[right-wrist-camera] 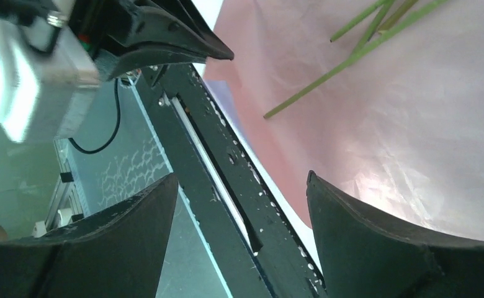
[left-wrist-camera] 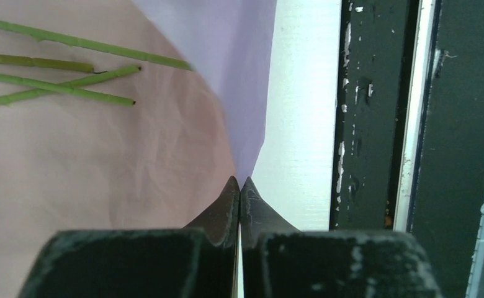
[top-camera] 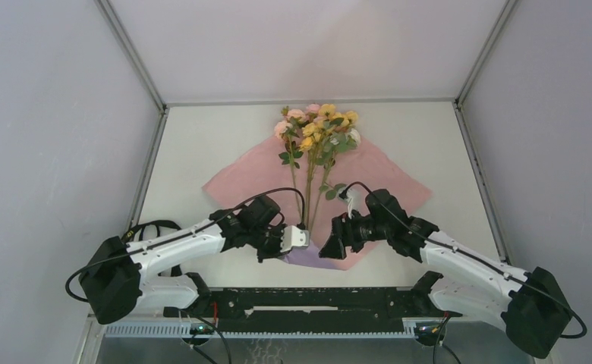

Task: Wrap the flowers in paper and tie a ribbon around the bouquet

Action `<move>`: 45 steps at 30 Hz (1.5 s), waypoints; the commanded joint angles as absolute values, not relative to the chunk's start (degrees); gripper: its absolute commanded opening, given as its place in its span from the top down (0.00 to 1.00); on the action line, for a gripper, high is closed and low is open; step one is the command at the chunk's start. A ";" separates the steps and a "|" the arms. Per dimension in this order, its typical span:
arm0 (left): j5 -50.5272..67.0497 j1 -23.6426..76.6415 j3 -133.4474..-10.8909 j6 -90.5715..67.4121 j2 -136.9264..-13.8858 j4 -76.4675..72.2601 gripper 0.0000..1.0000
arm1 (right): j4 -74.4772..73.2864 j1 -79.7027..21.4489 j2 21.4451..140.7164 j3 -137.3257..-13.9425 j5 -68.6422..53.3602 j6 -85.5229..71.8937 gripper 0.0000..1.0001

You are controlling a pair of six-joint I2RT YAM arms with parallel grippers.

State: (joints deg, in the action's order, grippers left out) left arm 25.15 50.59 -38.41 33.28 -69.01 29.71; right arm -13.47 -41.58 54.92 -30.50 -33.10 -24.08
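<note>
The flowers [top-camera: 319,125] lie on the pinkish paper [top-camera: 247,178], blooms toward the far side, stems [left-wrist-camera: 59,87] running toward me. My left gripper [top-camera: 302,238] is shut on the paper's near corner, which is lifted and folded so its lilac underside [left-wrist-camera: 239,62] shows, tapering into the closed fingertips [left-wrist-camera: 233,192]. My right gripper [top-camera: 329,247] hovers just right of that corner, open, with nothing between its fingers [right-wrist-camera: 363,230]; the right wrist view shows the paper [right-wrist-camera: 413,124] and stem ends [right-wrist-camera: 351,56] beyond. The ribbon is out of view.
A black rail [top-camera: 316,299] runs along the table's near edge, nearer to me than both grippers [left-wrist-camera: 376,124]. Grey enclosure walls stand left, right and behind. Bare white table [top-camera: 202,136] surrounds the paper. Black cables [top-camera: 152,227] loop by the left arm.
</note>
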 commanded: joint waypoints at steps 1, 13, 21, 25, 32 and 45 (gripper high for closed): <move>29.07 49.83 -41.90 31.40 -70.03 29.85 1.00 | -6.41 -42.34 57.72 -28.26 -35.22 -22.96 0.15; 29.61 47.02 -42.17 30.87 -71.43 30.79 1.00 | 5.81 -48.99 71.74 -26.15 -31.69 -22.25 0.30; 29.72 45.46 -42.19 30.41 -72.02 30.65 1.00 | 14.94 -48.12 69.43 -18.10 -28.07 -25.74 0.54; 29.76 45.29 -42.39 30.42 -72.58 30.79 1.00 | 16.74 -46.60 66.82 -15.89 -27.66 -27.13 0.86; 29.86 43.13 -44.35 32.19 -71.67 34.17 0.42 | 14.67 -41.84 62.32 -17.41 -30.36 -26.58 1.00; 33.95 39.81 -51.20 29.92 -78.96 38.20 0.32 | 7.15 -34.31 67.22 -23.59 -34.72 -23.84 1.00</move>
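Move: Just behind the right hand, about 2 cm back and 10 cm below the open fingers, is the paper's near edge. The long stem end lies about 1 cm back, 6 cm to this hand's left and 10 cm down. The left hand already pinches a folded-up corner of the paper; from it, the stretch of edge the right hand goes for is roughly 14 cm to the right, 2 cm back and 4 cm lower, and the long stem end some 8 cm right and 1 cm back. Dropping about 10 cm and easing 2 cm back, the right hand closes its fingers on the paper's near edge, then carries it some 5 cm forward and 4 cm up. The left hand keeps its pinch, creeping 1 cm forward, until the right has closed; then it opens, lets go and moves about 3 cm forward and 2 cm up. ##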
